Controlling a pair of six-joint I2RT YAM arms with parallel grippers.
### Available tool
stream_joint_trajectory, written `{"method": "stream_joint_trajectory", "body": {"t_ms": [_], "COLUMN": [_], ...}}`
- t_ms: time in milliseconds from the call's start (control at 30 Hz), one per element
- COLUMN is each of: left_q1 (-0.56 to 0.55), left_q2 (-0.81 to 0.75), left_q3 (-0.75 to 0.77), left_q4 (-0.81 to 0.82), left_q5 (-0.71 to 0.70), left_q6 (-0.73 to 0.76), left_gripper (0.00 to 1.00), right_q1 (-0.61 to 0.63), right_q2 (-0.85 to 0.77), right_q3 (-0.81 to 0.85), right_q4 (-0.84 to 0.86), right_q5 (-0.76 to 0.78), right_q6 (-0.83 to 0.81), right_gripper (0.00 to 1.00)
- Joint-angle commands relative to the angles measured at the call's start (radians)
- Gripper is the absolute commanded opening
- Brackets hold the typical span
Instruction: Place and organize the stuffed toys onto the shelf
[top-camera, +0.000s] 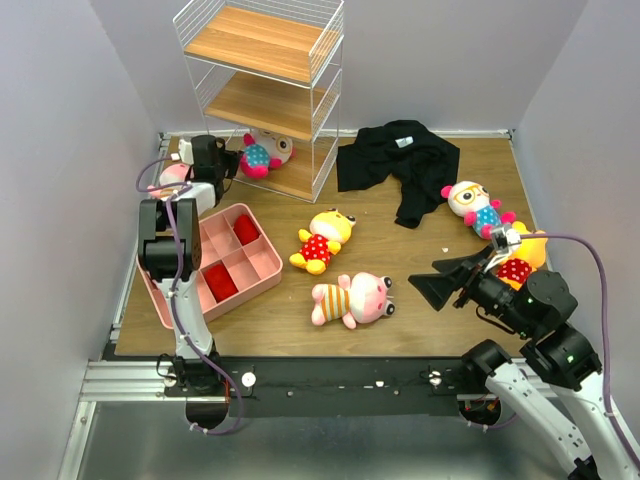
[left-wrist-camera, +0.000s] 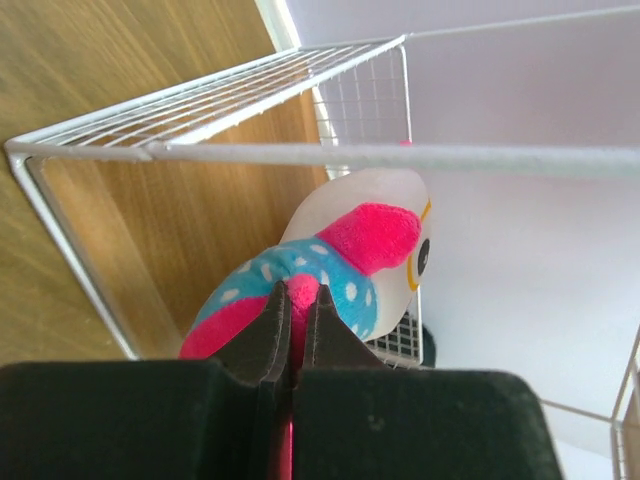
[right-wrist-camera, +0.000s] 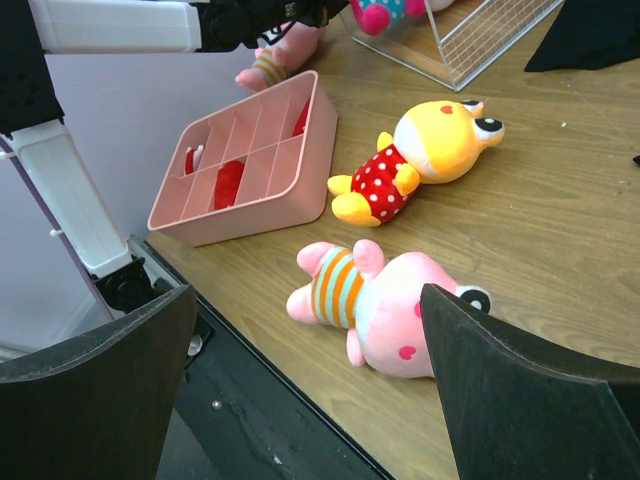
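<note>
The shelf (top-camera: 265, 70) stands at the back, a white wire rack with wooden boards. On its lowest board lies a white-faced stuffed toy (top-camera: 265, 154) in a blue dotted outfit. My left gripper (top-camera: 229, 161) is shut on this toy's (left-wrist-camera: 345, 265) pink limb, the left gripper (left-wrist-camera: 297, 292) pinching it between its tips at the shelf's open side. A yellow toy (top-camera: 322, 238) and a pink striped toy (top-camera: 352, 298) lie mid-table. My right gripper (top-camera: 438, 286) hovers open beside the pink toy (right-wrist-camera: 385, 305), the right gripper (right-wrist-camera: 308, 290) holding nothing.
A pink compartment tray (top-camera: 262, 270) sits at the left, with another pink toy (top-camera: 172, 177) behind my left arm. A black garment (top-camera: 400, 165) lies at the back right. A second white-faced toy (top-camera: 474, 207) and a yellow one (top-camera: 527, 252) lie by my right arm.
</note>
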Motion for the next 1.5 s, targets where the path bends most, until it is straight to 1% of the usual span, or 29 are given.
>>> {"method": "stream_joint_trajectory", "body": {"t_ms": [0, 200, 267, 333, 500, 533, 600, 633, 667, 733, 900, 933, 1000, 1033, 1100, 1167, 1200, 1233, 1300, 1367, 1400, 1433, 1467], "left_q1": [0.001, -0.001, -0.001, 0.001, -0.002, -0.001, -0.002, -0.001, -0.001, -0.001, 0.001, 0.001, 0.005, 0.007, 0.013, 0.025, 0.028, 0.031, 0.044, 0.051, 0.051, 0.054, 0.054], "left_q2": [0.024, 0.027, 0.020, 0.024, 0.067, 0.072, 0.072, 0.067, 0.050, 0.032, -0.046, -0.060, -0.098, -0.111, -0.147, -0.198, -0.219, -0.241, -0.307, -0.364, -0.378, -0.388, -0.410], "left_q3": [-0.022, -0.028, -0.065, -0.063, -0.019, -0.017, -0.034, -0.061, -0.074, -0.083, -0.066, -0.066, -0.048, -0.037, -0.013, -0.022, -0.025, -0.026, -0.029, -0.026, -0.020, -0.013, 0.009], "left_q4": [0.122, 0.131, 0.151, 0.168, 0.145, 0.140, 0.149, 0.177, 0.189, 0.182, 0.084, 0.033, -0.056, -0.147, -0.220, -0.284, -0.303, -0.382, -0.458, -0.551, -0.582, -0.654, -0.698], "left_q5": [-0.024, -0.102, -0.139, -0.135, -0.093, -0.092, -0.090, -0.092, -0.099, -0.107, -0.113, -0.118, -0.147, -0.156, -0.170, -0.176, -0.184, -0.185, -0.187, -0.179, -0.170, -0.147, -0.139], "left_q6": [-0.073, -0.088, -0.109, -0.120, -0.116, -0.126, -0.142, -0.157, -0.157, -0.154, -0.146, -0.145, -0.134, -0.128, -0.117, -0.117, -0.117, -0.116, -0.105, -0.045, -0.010, 0.022, 0.089], "left_gripper": [0.00, 0.00, 0.00, 0.00, 0.00, 0.14, 0.33, 0.49, 0.57, 0.68, 0.74, 0.78, 0.83, 0.86, 0.88, 0.91, 0.91, 0.94, 0.97, 0.99, 0.99, 0.99, 0.99], "right_q1": [0.007, 0.007, 0.006, 0.006, 0.006, 0.007, 0.007, 0.006, 0.007, 0.007, 0.007, 0.006, 0.007, 0.007, 0.007, 0.007, 0.007, 0.007, 0.007, 0.007, 0.007, 0.007, 0.007], "right_q2": [0.021, 0.017, 0.017, 0.021, 0.032, 0.035, 0.040, 0.040, 0.038, 0.026, -0.009, -0.009, -0.005, -0.005, -0.011, -0.014, -0.011, -0.002, 0.040, 0.086, 0.148, 0.179, 0.217], "right_q3": [-0.016, -0.019, -0.022, -0.021, -0.019, -0.015, -0.004, 0.013, 0.022, 0.040, 0.063, 0.068, 0.082, 0.085, 0.085, 0.082, 0.080, 0.077, 0.067, 0.068, 0.071, 0.077, 0.092], "right_q4": [0.030, 0.033, 0.040, 0.040, 0.049, 0.050, 0.038, 0.031, 0.011, -0.005, -0.029, -0.040, -0.069, -0.080, -0.095, -0.100, -0.101, -0.101, -0.083, -0.069, -0.065, -0.060, -0.056], "right_q5": [0.022, 0.031, 0.033, 0.031, 0.025, 0.025, 0.023, 0.022, 0.019, 0.019, 0.031, 0.030, 0.013, 0.008, -0.003, 0.002, 0.016, 0.054, 0.095, 0.172, 0.203, 0.268, 0.301], "right_q6": [-0.013, -0.012, -0.010, -0.010, -0.010, -0.010, -0.009, -0.006, -0.004, 0.000, 0.023, 0.030, 0.054, 0.059, 0.074, 0.086, 0.114, 0.129, 0.157, 0.163, 0.162, 0.160, 0.155], "right_gripper": [1.00, 1.00, 1.00, 1.00, 1.00, 1.00, 1.00, 1.00, 1.00, 1.00, 1.00, 1.00, 1.00, 1.00, 1.00, 1.00, 1.00, 1.00, 1.00, 0.99, 0.99, 0.99, 0.99]}}
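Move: At the opening of the lowest shelf, the left hand has its shut fingers on a pink limb of the panda doll, whose middle lies about 6 cm ahead, 6 cm right and nearly level with the hand. A pink toy lies some 14 cm left and 5 cm back, 9 cm lower; the yellow toy, as low, is roughly 22 cm back and 28 cm right. From the idle right hand the panda doll is about 49 cm ahead, 35 cm left and 17 cm below. Lowering the panda doll's pinched limb some 2.5 cm towards the bottom shelf, the left hand eases about 1 cm left, then spreads its fingers wide and lets go. It then climbs about 9 cm while drawing back some 7 cm and a little left, clear of the doll and shelf, the wrist having turned some 10 degrees counter-clockwise. ##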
